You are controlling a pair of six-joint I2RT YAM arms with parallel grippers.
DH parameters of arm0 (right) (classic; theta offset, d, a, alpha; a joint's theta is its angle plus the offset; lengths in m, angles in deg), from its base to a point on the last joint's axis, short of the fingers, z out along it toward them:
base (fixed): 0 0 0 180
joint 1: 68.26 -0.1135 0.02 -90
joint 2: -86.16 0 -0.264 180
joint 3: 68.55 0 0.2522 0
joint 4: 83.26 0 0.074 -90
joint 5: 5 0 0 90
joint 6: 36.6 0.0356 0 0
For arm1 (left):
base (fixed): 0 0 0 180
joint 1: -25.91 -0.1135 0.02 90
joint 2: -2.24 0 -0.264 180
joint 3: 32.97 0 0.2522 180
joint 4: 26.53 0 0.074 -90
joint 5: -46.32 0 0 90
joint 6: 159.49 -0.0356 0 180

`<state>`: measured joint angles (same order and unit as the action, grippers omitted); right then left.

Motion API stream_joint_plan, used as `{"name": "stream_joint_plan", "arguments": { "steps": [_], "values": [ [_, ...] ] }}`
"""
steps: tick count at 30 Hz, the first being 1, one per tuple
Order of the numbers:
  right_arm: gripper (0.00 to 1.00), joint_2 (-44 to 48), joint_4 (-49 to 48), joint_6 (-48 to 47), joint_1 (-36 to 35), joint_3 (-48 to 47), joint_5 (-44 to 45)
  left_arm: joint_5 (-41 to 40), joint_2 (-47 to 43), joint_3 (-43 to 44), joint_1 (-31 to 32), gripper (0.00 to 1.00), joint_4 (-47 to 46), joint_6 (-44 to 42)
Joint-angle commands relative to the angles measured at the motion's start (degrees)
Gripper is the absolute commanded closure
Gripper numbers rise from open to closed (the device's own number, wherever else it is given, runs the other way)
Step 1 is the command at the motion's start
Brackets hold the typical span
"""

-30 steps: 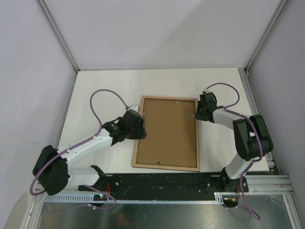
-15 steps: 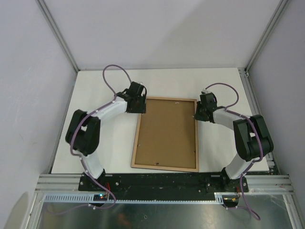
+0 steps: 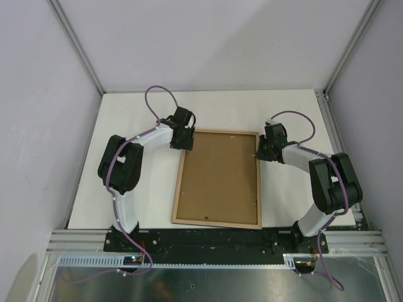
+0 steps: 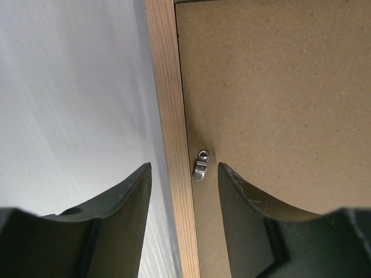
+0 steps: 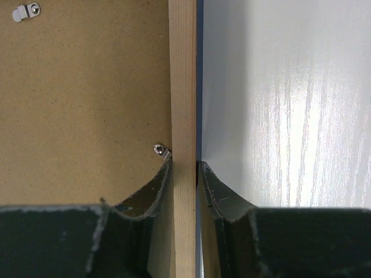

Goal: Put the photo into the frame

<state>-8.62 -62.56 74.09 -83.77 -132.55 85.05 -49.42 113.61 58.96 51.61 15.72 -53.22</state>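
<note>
The frame [image 3: 216, 223] lies face down on the white table, its light wood back up. The brown backing board [image 3: 219, 176] fills it. The photo is hidden. My left gripper [image 3: 184, 143] hangs over the frame's far left corner. In the left wrist view it [image 4: 184, 168] is open, its fingers astride the wooden rail [image 4: 168, 104] with a gap on each side, and a small metal clip [image 4: 201, 164] lies between them. My right gripper [image 3: 260, 153] is at the right rail near the far corner. In the right wrist view it [image 5: 184, 163] is shut on that rail [image 5: 182, 75].
Metal turn clips [image 5: 161, 150] sit on the backing board along the rails, another one at the far edge [image 5: 26, 11]. Grey walls and metal posts enclose the table [image 3: 145, 113]. Both arm bases stand at the near edge.
My left arm swung from the middle of the frame's left rail up to its far left corner. The frame's near end shifted slightly left. The right gripper kept its hold.
</note>
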Motion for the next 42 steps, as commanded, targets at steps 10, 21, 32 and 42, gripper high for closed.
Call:
{"name": "stream_joint_plan", "arguments": {
  "steps": [10, 21, 32, 42],
  "values": [
    [1.00, 1.35, 1.11, -0.48, -0.14, 1.11, -3.18, 0.74, 1.81, 1.24, -0.99, 0.56, -0.01, -2.20],
    [1.00, 1.72, 1.27, -0.56, 0.02, 1.21, -3.58, -0.91, 3.07, 1.28, -1.60, 0.72, -0.02, -1.63],
    [1.00, 1.95, 1.19, -0.65, 0.14, 1.33, -3.74, -4.38, 3.74, 1.60, -1.59, 0.99, -0.11, -2.12],
    [1.00, 1.69, 0.69, -0.67, 0.14, 1.29, -4.16, -5.70, 2.77, 0.09, -1.51, 0.77, -0.24, -4.37]
  ]
}}
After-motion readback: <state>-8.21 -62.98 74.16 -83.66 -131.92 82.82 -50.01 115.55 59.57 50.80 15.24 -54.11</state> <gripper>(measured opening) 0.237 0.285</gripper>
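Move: Just inside the frame's left rail, between the left hand's open fingers, a small metal clip lies about 1 cm to the right and 1 cm below; the rail runs straight below the hand, 1 cm down. Some 8 cm ahead is the far rail, and a second left-side clip sits about 19 cm back and 2 cm left. From the right hand, the clip aimed at is roughly 27 cm left and 3 cm ahead; the right-side clip is 1 cm ahead and 1 cm left. Sinking about 1 cm over the left rail, the left hand closes to roughly half its opening and pinches the rail and clip from both sides, the inner finger pushing the clip's tab towards the wood. It keeps squeezing while drifting barely half a centimetre left and forward. The right hand stays almost in place, still pinching the right rail with its clip at the inner fingertip. ##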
